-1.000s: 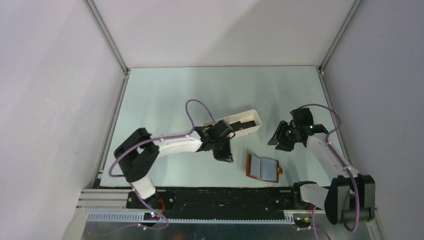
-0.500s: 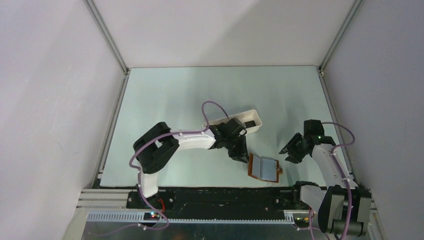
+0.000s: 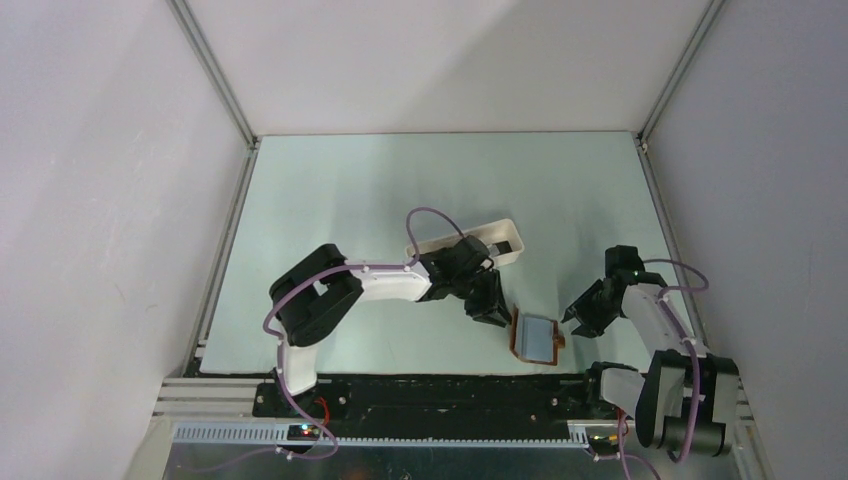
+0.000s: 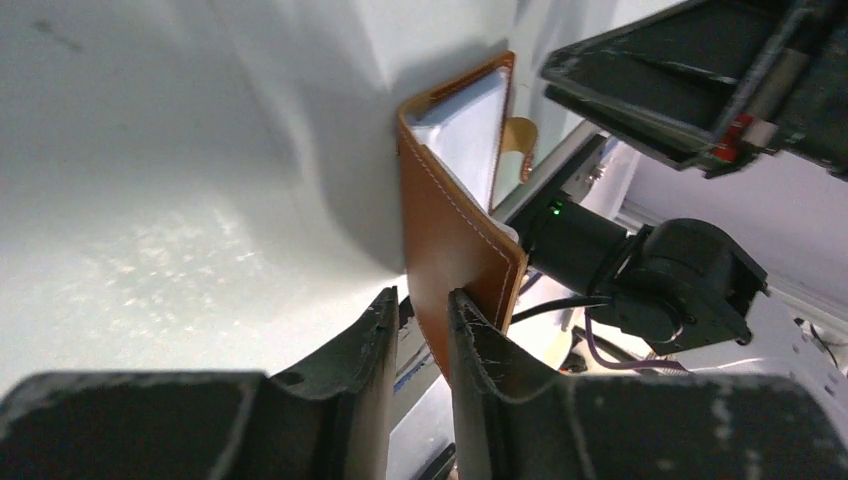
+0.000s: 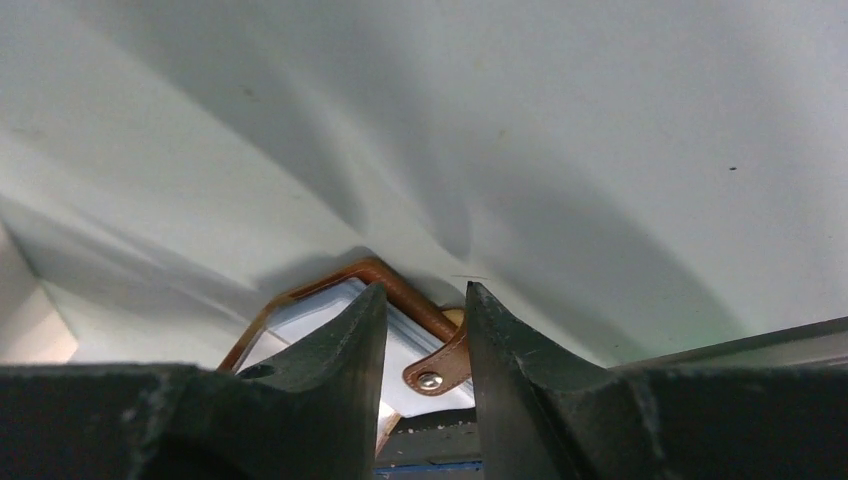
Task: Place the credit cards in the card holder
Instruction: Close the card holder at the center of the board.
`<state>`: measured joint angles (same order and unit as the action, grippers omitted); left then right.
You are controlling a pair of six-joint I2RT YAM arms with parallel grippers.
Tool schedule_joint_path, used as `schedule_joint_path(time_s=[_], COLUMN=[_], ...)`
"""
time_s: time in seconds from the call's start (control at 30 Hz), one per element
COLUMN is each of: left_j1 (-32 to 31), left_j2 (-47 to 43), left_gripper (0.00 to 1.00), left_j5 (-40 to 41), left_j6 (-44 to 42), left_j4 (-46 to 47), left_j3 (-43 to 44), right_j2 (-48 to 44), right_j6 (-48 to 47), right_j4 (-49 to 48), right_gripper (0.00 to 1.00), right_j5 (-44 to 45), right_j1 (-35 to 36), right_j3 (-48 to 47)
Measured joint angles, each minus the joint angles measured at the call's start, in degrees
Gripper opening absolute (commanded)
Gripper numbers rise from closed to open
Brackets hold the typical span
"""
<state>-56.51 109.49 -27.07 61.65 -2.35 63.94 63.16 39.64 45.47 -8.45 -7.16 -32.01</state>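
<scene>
The card holder [image 3: 537, 337], a brown wallet with pale blue pockets, lies near the table's front edge. Its left flap [image 4: 450, 220] stands raised against the fingertips of my left gripper [image 4: 422, 300]. A gap shows between the fingers, so the jaws are open. My right gripper [image 5: 425, 290] is open at the wallet's right side, its fingers either side of the snap tab [image 5: 440, 372] without touching it. A dark credit card [image 3: 503, 247] shows in the white tray [image 3: 470, 243]; my left arm hides the rest.
The white oblong tray sits just behind my left gripper [image 3: 497, 312]. The black front rail [image 3: 440, 390] runs close below the wallet. White walls enclose the table on three sides.
My left gripper moved right to the wallet; its left flap now stands up and the jaws have widened. My right gripper came down toward the snap tab, jaws narrowing.
</scene>
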Motion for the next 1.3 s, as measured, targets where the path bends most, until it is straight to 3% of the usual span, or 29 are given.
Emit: schedule_joint_path(time_s=[0.43, 0.63, 0.9, 1.07, 1.3], left_j1=[-5.3, -5.9, -5.9, -4.8, 1.5], left_j2=[9.6, 11.7, 12.7, 9.0, -2.2], left_gripper=[0.29, 0.33, 0.48, 0.53, 0.54], left_j5=[-3.3, -1.6, -1.6, 0.2, 5.0], left_j6=[1.6, 2.0, 3.3, 3.2, 1.4], left_j4=[2.7, -0.8, -2.2, -1.4, -2.6], left_j3=[9.8, 11.6, 13.1, 8.1, -6.3], right_j2=[3.4, 3.9, 7.4, 9.3, 8.6], right_j6=[1.8, 1.9, 1.9, 2.7, 11.9], right_j4=[-2.0, -2.4, -4.4, -6.7, -11.3], right_gripper=[0.37, 0.37, 0.36, 0.36, 0.36], right_j5=[-2.1, -3.2, -9.0, -12.0, -14.8], right_j1=[-0.2, -0.6, -0.6, 2.4, 16.2], right_j3=[2.2, 2.3, 2.2, 1.9, 3.9])
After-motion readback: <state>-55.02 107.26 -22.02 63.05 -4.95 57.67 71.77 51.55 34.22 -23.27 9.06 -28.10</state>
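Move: Against the outer face of the card holder's raised left cover, the left fingers have the cover's middle about 2 cm to their right, 3 cm back and 1 cm lower. The holder's flat half lies some 6 cm right, 4 cm back and 5 cm below; the white box is about 16 cm ahead and 8 cm left. From the right hand, the flat half sits roughly 7 cm left, 3 cm back and 2 cm below, its snap strap 3 cm left and 3 cm back. Pushing the raised cover rightward and back by about 6 cm, the left hand folds it towards the flat half and sinks, then opens its fingers wider and retreats left some 10 cm and forward, staying low. The right hand dips beside the strap edge and waits, then sweeps about 9 cm left, fingertips swinging left, to push the holder along the table. ##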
